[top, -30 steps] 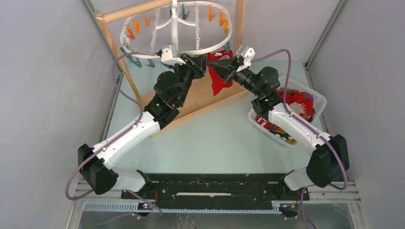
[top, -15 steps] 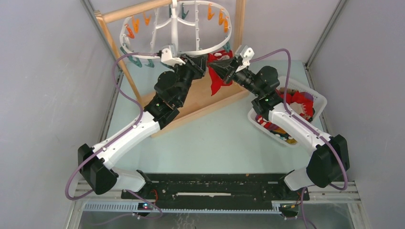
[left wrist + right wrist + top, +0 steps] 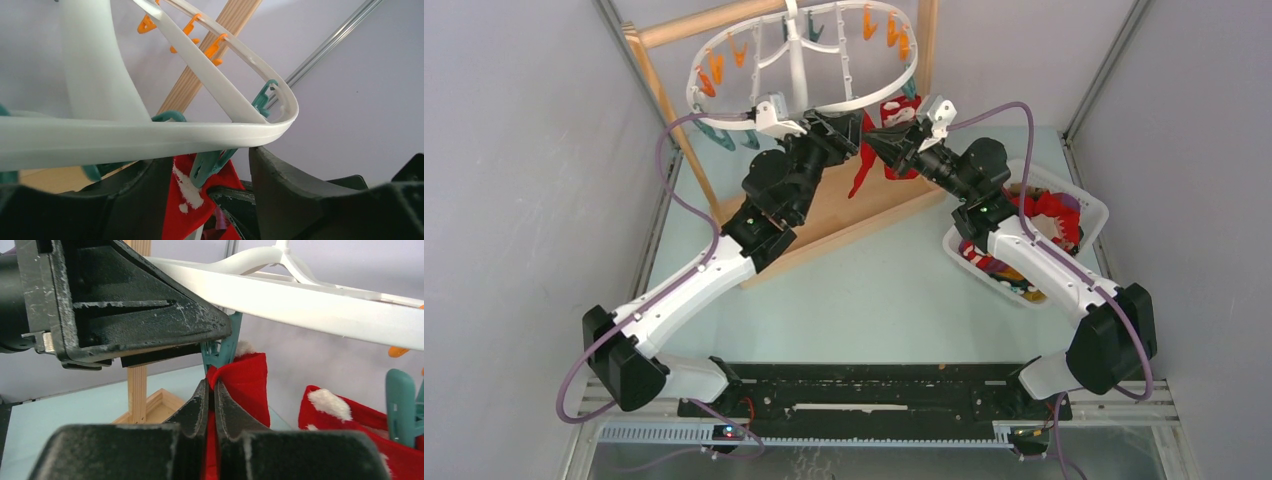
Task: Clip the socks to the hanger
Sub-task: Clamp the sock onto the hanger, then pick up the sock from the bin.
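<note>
The white oval hanger (image 3: 796, 60) hangs tilted from the wooden stand, with orange and teal clothespins round its rim (image 3: 150, 135). A teal clothespin (image 3: 210, 164) on the near rim grips the top of a red sock (image 3: 861, 178) with white trim. My left gripper (image 3: 207, 172) is open, its fingers (image 3: 280, 185) standing either side of that clothespin without touching it. From the right, my right gripper (image 3: 212, 385) is shut on the same red sock (image 3: 245, 385) just under the clothespin (image 3: 224, 351). A second red sock (image 3: 340, 415) hangs to its right.
A white basket (image 3: 1096, 205) holding more socks (image 3: 1049, 215) stands at the right. The wooden stand's tray base (image 3: 864, 212) lies under both grippers, its post (image 3: 659, 95) at the left. Grey walls close in both sides. Another teal clothespin (image 3: 400, 405) hangs at the far right.
My left gripper's jaws have opened off the teal clothespin. The hanger has turned slightly. The red sock now hangs narrower from the clothespin.
</note>
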`<state>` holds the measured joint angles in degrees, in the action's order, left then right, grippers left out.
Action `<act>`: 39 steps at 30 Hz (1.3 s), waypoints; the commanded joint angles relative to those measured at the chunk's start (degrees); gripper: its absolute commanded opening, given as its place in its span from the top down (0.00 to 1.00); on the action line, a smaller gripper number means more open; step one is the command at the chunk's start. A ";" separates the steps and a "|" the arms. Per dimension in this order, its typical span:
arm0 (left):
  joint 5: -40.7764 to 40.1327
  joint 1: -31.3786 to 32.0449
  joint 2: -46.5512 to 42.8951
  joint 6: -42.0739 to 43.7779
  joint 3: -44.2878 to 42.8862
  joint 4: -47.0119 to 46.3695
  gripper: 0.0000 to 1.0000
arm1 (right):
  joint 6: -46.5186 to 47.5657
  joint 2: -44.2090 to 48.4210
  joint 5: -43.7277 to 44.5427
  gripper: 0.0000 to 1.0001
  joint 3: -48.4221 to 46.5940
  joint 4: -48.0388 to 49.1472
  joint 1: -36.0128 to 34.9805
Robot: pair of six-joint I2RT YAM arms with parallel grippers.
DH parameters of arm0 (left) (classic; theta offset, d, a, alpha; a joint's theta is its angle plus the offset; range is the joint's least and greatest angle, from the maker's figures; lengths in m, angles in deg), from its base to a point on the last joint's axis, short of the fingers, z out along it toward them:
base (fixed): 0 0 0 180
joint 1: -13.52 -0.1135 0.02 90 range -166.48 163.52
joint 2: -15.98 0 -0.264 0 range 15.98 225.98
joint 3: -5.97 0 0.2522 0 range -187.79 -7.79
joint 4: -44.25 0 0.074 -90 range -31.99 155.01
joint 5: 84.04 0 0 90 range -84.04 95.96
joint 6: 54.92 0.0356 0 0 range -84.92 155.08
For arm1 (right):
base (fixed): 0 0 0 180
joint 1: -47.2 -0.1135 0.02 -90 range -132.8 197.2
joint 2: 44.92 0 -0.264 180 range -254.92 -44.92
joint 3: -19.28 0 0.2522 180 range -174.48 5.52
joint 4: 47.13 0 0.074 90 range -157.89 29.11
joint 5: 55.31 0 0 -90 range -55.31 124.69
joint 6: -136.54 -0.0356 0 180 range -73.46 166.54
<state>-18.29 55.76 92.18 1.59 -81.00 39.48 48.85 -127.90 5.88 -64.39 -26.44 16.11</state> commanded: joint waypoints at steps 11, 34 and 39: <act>8.21 -0.29 -11.62 -0.68 5.49 6.02 0.21 | -0.81 6.60 -6.84 0.49 3.56 -3.63 2.50; 13.55 -0.46 -39.08 6.11 43.55 7.07 0.00 | 29.45 29.39 -23.37 0.06 5.65 -76.44 29.35; 13.13 -0.66 -43.87 4.70 49.85 4.73 0.00 | 29.10 28.89 -21.84 0.07 5.65 -85.61 39.52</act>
<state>-3.54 55.69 52.03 7.01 -34.62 49.06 77.72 -99.05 -16.83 -58.49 -101.78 50.18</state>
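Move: The teal clip, already shut on the red sock's cuff, sits between the half-open left fingertips, about 1 cm ahead of that hand point and level with it. From the right hand, still pinching the cuff, the clip is 1 cm ahead, 1 cm left and 3 cm above. The already hung sock is about 5 cm ahead of the right hand, 6 cm to its right and 5 cm lower; the basket lies roughly 5 cm back, 28 cm right and 38 cm below. Open the right fingers wide to let go of the cuff, then draw that hand back and down from the hanger and swing it some 20 cm right towards the basket, tipping its fingers down. Meanwhile spread the left fingers fully, backing that hand about 13 cm off the clip, then sinking it some 20 cm and easing a little left. ##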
